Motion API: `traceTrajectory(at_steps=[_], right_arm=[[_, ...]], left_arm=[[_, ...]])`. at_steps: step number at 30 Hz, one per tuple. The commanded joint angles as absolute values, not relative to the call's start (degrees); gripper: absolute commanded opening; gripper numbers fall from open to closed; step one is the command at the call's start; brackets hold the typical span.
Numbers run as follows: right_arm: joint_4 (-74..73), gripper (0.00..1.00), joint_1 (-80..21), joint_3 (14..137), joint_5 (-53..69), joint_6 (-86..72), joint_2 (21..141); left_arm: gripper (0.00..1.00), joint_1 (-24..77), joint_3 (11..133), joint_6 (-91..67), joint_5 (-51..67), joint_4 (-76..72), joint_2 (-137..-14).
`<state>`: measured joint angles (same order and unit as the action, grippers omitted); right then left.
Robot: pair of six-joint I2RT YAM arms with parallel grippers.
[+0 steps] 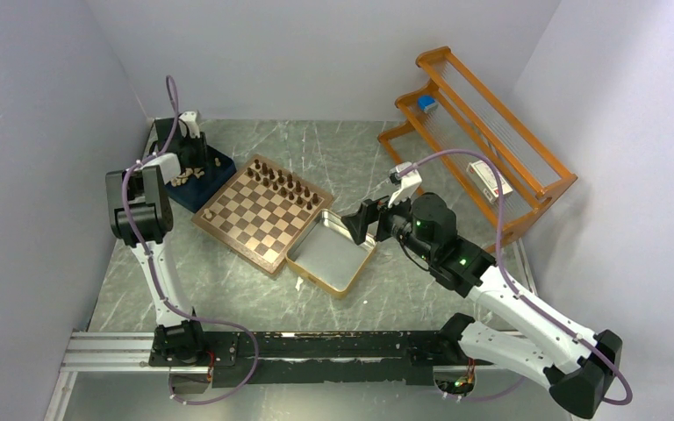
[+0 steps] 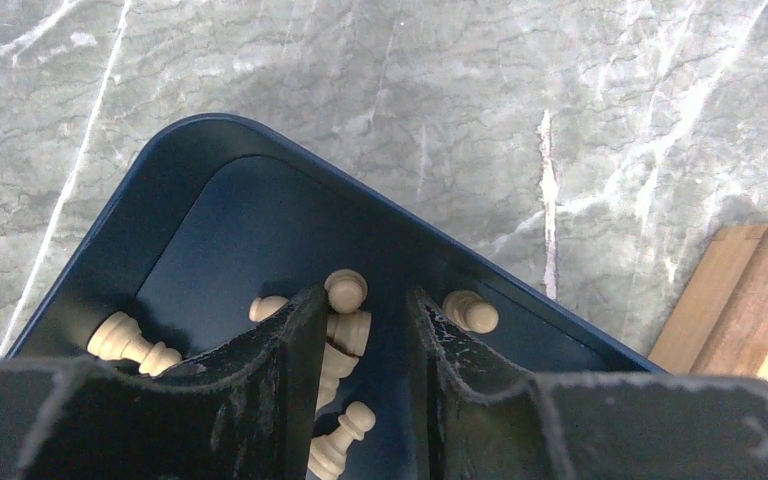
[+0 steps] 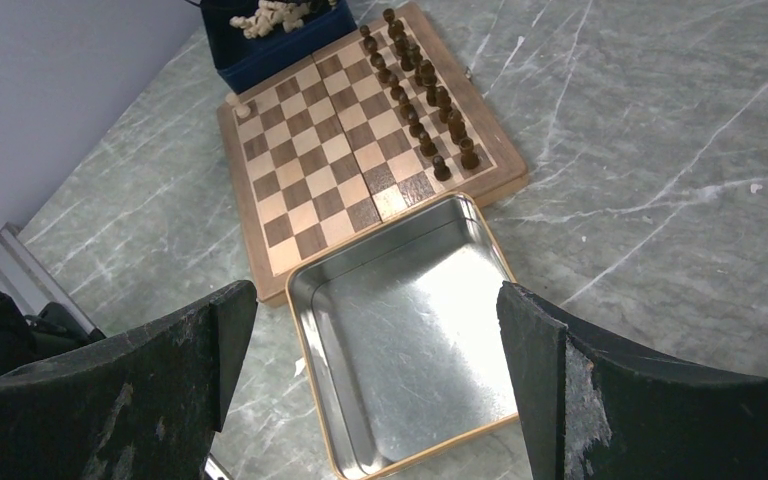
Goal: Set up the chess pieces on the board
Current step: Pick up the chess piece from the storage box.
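Note:
The board (image 1: 261, 219) lies left of centre, with dark chess pieces (image 1: 286, 182) in two rows along its far side. In the right wrist view one pale piece (image 3: 244, 108) stands on a corner square of the board (image 3: 305, 190). My left gripper (image 2: 367, 300) is down inside the navy tray (image 2: 210, 210). Its jaws are apart, and pale pieces (image 2: 353, 330) lie loose between them, close to the left finger (image 2: 290, 350). More pale pieces (image 2: 470, 312) lie around it. My right gripper (image 3: 377, 300) hangs wide open and holds nothing, above the silver tin (image 3: 410, 340).
The navy tray (image 1: 200, 182) touches the board's far left corner, and the tin (image 1: 332, 253) sits against the board's right side. An orange wooden rack (image 1: 483, 132) stands at the back right. A corner of the board (image 2: 750, 310) shows at the right of the left wrist view.

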<state>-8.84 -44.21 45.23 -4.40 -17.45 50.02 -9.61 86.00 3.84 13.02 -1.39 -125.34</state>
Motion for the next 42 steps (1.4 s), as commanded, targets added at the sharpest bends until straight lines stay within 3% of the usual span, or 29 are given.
traceTrajectory(at_steps=[1,13,29,42], right_arm=[[-7.36,0.95,-43.87,46.67,-5.15,-16.57,50.35],[-6.68,0.95,-43.92,45.85,-5.01,-16.96,50.88],[-5.80,0.95,-43.86,44.43,-3.88,-18.03,50.18],[-5.03,0.95,-43.92,43.17,-2.17,-18.65,48.53]], left_arm=[[0.40,-10.11,88.20,4.73,12.53,-4.05,-126.89],[0.35,-10.11,89.16,4.48,11.80,-4.57,-127.42],[0.18,-10.11,88.33,1.54,8.09,-3.08,-122.37],[0.19,-10.10,86.27,-8.04,2.23,3.24,-113.89]])
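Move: My left hand hovers inside the storage box with its fingers part open. The light chess piece I go for stands almost between them, about 1 cm ahead, 1 cm left and 1 cm down. A standing pawn is some 5 cm right and level with me. The heap of lying pieces is roughly 3 cm back and 4 cm left. The board's middle lies about 18 cm back and 22 cm right. From my right hand the piece is around 32 cm ahead, 50 cm left and 23 cm lower. With my left hand I sink just under 1 cm around the piece, then close my fingers to about half their gap while easing roughly 1 cm forward and slightly left. I pinch the piece and, keeping that grip, lift faster and faster, some 7 cm up out of the box, drifting left and turning about 10 degrees counter-clockwise as the fingertips tip up a little. ##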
